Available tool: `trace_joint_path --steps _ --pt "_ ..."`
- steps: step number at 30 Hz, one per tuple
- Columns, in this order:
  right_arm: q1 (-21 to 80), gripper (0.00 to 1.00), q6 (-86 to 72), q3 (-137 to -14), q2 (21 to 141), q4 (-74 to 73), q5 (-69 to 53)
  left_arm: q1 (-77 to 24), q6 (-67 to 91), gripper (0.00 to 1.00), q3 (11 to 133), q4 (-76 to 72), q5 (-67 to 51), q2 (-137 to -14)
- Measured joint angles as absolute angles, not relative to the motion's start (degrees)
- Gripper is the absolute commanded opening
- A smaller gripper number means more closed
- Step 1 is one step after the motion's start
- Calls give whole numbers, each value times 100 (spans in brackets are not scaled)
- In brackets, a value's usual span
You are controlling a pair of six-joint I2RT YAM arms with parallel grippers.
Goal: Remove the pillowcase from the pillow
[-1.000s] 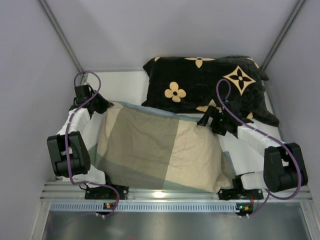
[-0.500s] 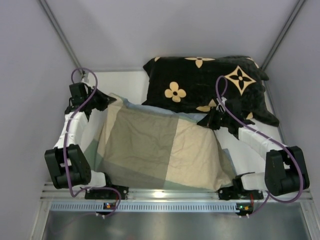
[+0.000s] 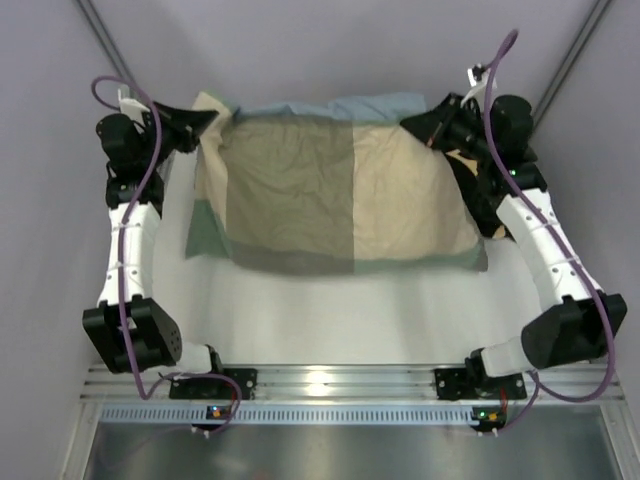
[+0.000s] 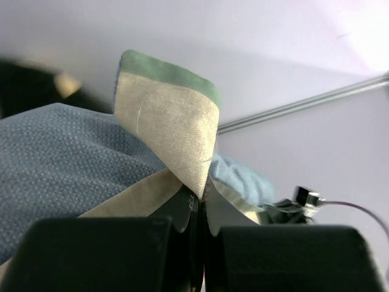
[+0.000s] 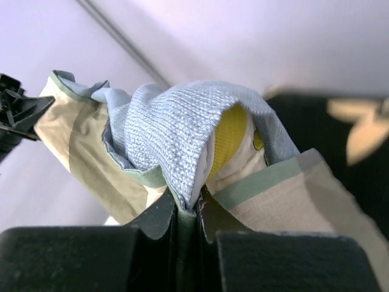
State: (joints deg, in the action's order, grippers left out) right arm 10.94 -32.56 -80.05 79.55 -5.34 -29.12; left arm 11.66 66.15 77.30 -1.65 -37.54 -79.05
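Observation:
The pillowcase [image 3: 330, 190], olive, beige and sage on its upper face, hangs lifted across the far half of the table with no pillow inside it. My left gripper [image 3: 208, 120] is shut on its far left corner [image 4: 167, 131]; the grey-blue face [image 4: 67, 158] shows there. My right gripper [image 3: 425, 125] is shut on the far right edge, pinching the grey-blue fabric [image 5: 176, 140]. Between the case's folds the fabric [image 5: 243, 161] shows cream and yellow.
The black cushion [image 3: 490, 195] with tan flowers lies mostly hidden behind the raised pillowcase and the right arm, at the far right. White table surface [image 3: 330, 320] lies in front. Grey walls close in on both sides.
Both arms have risen and reached far back, lifting the empty pillowcase off the table. The right gripper closed on the fabric edge during this second.

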Motion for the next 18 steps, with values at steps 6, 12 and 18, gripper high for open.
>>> trace_joint_path --steps 6,12,18 --pt "751 0 -3256 -9699 8611 -84 -3293 1184 8624 0 9000 -2722 -4410 -9266" --pt "980 0 -3234 -6982 6501 934 -3767 1203 7671 0 6877 -1876 -4687 -7343" --pt "3284 0 -2696 -3638 4731 1566 -3124 1203 6877 0 4403 -646 -4521 -4814"
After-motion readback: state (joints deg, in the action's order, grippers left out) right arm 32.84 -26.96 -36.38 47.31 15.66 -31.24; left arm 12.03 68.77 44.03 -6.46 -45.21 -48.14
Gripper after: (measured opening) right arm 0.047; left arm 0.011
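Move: Both grippers already hold the pillowcase by its far corners, high above the table and some 40 cm apart. From the left hand its middle hangs about 20 cm to the right, 7 cm back and 17 cm below; from the right hand, some 20 cm to the left at the same setback and drop. The black pillow lies roughly 10 cm ahead of the right hand, 4 cm to its right and 33 cm down. Both hands keep their pinch on the pillowcase and finish an upward, slightly forward fling, rising another 10 cm or so, then whip back towards the robot and down, away from the black pillow. From the top the left hand draws back about 17 cm and sinks 15 cm, while the right sweeps back farther, some 23 cm, sinks about 18 cm, closes leftward towards the left hand and turns its wrist counter-clockwise. ##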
